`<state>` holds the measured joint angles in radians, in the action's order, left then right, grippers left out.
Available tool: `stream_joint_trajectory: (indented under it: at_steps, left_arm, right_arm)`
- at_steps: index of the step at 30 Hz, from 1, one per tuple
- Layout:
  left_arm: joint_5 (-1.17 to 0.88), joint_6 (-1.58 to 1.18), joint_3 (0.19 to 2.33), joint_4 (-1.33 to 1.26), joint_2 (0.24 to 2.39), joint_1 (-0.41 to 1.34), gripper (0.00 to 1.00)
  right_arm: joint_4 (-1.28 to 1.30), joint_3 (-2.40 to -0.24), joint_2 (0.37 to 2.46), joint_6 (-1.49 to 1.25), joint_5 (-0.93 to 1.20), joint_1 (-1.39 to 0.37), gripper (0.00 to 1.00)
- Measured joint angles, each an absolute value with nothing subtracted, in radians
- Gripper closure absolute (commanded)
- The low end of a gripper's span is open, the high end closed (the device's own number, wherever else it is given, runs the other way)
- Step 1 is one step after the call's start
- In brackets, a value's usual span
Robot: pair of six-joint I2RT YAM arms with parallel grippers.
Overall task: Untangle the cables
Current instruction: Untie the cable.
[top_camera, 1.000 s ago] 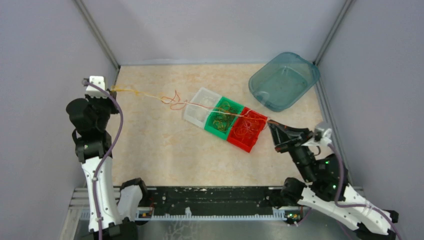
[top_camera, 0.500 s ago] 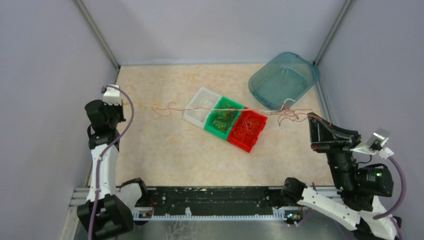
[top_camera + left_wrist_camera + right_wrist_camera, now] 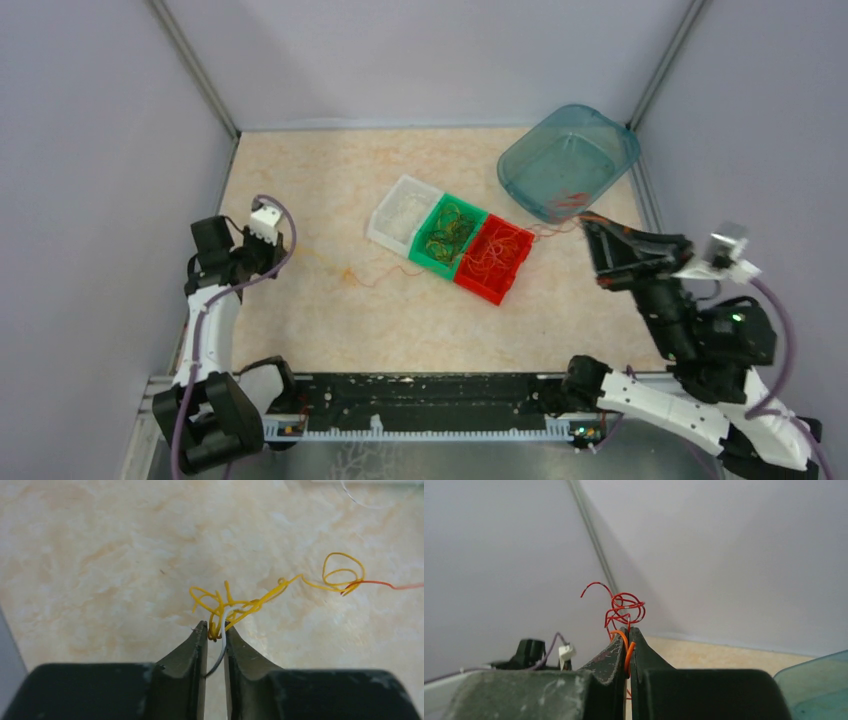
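Observation:
The cables are thin wires. A yellow tangle lies on the table at the tips of my left gripper, running right into a yellow loop and a red strand. The jaws stand narrowly apart; a white strand and a yellow loop sit loose in the gap. From above, the left gripper is low at the table's left, with slack red wire beside it. My right gripper is shut on red cables and an orange one, raised at the right.
A row of three bins, white, green and red, holds more wires mid-table. A teal tub sits tilted at the back right corner, with a few red strands held in the air above it. Grey walls close in on both sides.
The line stretched across the bins has gone slack. My left arm dropped toward the near right and its jaws parted. My right gripper moved right, toward the tub.

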<state>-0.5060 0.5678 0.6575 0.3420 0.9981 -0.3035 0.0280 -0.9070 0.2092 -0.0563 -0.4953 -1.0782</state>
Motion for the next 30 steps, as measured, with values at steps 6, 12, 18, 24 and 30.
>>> stream_joint_trajectory:
  at_steps: [6, 12, 18, 24, 30]
  left_arm:
    - [-0.652, 0.735, 0.659, 0.553, 0.985, -0.303, 0.22]
    - [-0.759, 0.809, 0.738, 0.715, 0.952, -0.303, 0.0]
    - [-0.979, 0.872, 1.011, 0.941, 0.993, -0.303, 0.01]
    - [-1.252, 0.876, 1.236, 1.108, 1.025, -0.265, 0.01]
    - [-1.391, 0.533, 1.211, 0.872, 0.962, -0.098, 0.05]
  right_arm:
    - [0.049, -0.904, 0.48, -0.131, -0.326, -1.078, 1.0]
    - [0.004, -0.904, 0.638, -0.178, -0.197, -1.079, 1.0]
    - [-0.094, -0.904, 0.75, -0.197, -0.105, -1.079, 1.0]
    - [-0.207, -0.904, 0.895, -0.208, -0.023, -1.079, 1.0]
    - [-0.319, -0.904, 1.049, -0.235, 0.089, -1.08, 1.0]
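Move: The red cable, clumped in the right fingers, is about 53 cm right of the left hand, 17 cm back and 35 cm higher. The yellow cable's trailing loop lies some 12 cm right of the left hand, level and 11 cm down. From the right hand, the left gripper is roughly 53 cm left, 17 cm ahead and 35 cm below; the red bin sits 21 cm ahead and 4 cm left, the green bin 27 cm ahead and 16 cm left, both about 46 cm down. Left frees the yellow cable and rises rightwards; right swings its red cable some 30 cm left towards it. ##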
